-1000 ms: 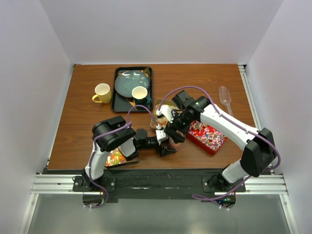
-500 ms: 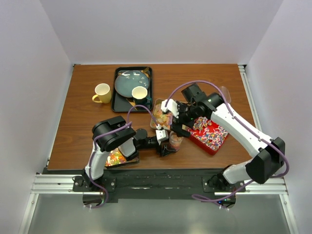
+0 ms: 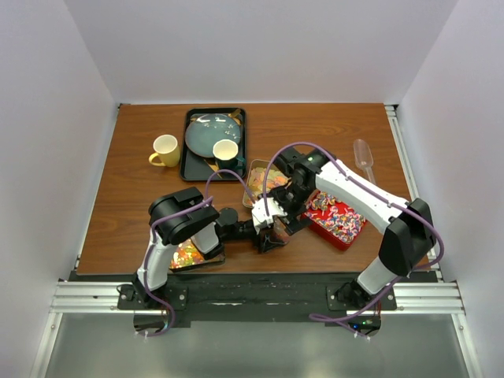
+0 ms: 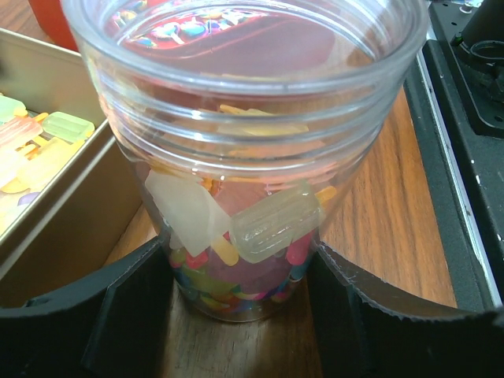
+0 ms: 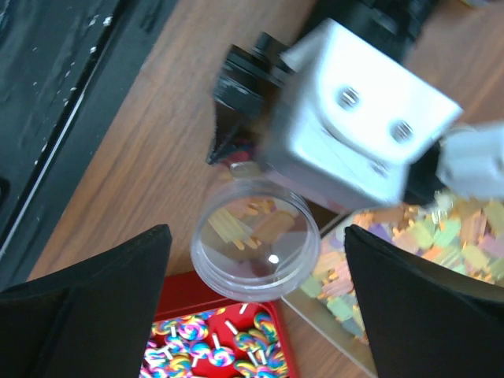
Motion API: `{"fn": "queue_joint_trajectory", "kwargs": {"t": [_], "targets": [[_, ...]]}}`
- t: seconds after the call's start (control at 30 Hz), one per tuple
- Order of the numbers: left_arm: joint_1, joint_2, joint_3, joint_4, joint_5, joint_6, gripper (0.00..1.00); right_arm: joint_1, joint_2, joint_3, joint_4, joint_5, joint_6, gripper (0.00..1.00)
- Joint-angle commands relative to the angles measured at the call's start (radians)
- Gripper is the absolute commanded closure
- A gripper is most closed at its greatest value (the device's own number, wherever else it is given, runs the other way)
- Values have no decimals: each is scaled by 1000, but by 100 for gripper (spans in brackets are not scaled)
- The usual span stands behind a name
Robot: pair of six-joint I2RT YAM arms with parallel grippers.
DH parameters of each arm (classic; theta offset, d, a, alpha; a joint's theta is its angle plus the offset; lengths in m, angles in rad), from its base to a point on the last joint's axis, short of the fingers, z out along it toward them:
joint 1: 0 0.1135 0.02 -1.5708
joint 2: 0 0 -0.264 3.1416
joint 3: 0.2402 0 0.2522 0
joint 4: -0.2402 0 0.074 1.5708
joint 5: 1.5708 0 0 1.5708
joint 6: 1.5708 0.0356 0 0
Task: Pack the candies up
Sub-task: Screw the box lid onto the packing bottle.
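Note:
A clear plastic jar (image 4: 244, 157) stands on the table, its bottom filled with mixed candies (image 4: 236, 272), among them a pale ice-lolly-shaped piece. My left gripper (image 4: 236, 311) is shut on the jar's base, one finger pressed against each side. In the top view the jar (image 3: 277, 228) sits near the front middle with the left gripper (image 3: 266, 235) beside it. My right gripper (image 5: 256, 311) hangs open above the jar's mouth (image 5: 256, 236), its fingers wide apart and empty. The top view has the right gripper (image 3: 283, 209) just over the jar.
A red tray of swirl lollipops (image 3: 337, 220) lies right of the jar. A metal tin of pastel candies (image 3: 264, 181) lies behind it. A tray of bright candies (image 3: 187, 255) sits front left. A black tray (image 3: 189, 161) with plate and cup, a yellow mug (image 3: 164, 150) and a clear scoop (image 3: 364, 156) stand further back.
My right gripper swung up and away toward the tin, then came back down over the jar, jaws wider than a second ago. The left gripper and jar stayed put.

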Motion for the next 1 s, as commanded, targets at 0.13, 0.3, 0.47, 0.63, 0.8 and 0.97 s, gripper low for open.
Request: {"fn": "queue_joint_trajectory", "kwargs": {"t": [0.13, 0.3, 0.47, 0.63, 0.8, 0.97], "targets": [[37, 93, -39, 251, 26, 17, 100, 13, 4, 21, -41, -7, -41, 24], [39, 97, -33, 251, 32, 8, 100, 13, 1, -4, -24, 11, 40, 35], [37, 97, -34, 253, 27, 11, 100, 11, -4, -47, 31, 19, 187, 39], [39, 94, -37, 253, 26, 11, 100, 11, -5, -93, 119, 63, 426, 44], [39, 91, -39, 253, 26, 12, 100, 13, -43, -147, 181, 99, 621, 45], [37, 88, -36, 245, 23, 11, 100, 14, -68, -174, 195, 129, 721, 45]]}}
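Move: The clear lid on the packing bottle's mouth sits almost exactly between the right hand's open fingertips, about 1 cm below the hand point. The red lollipop box is roughly 17 cm to this hand's right, 5 cm farther out and 9 cm lower; the popsicle box lies some 15 cm ahead, 4 cm left and 8 cm down. For the left hand, which already grips the bottle low down, the lid is about 8 cm straight above. The lid's rim is taken from both sides by the right fingers, which close from nearly wide open until they pinch it. Keeping that grip, the right hand twists clockwise by some 30 degrees while easing about 1 cm left and tipping slightly. The left hand stays put, still clamping the lower bottle against the twist. ##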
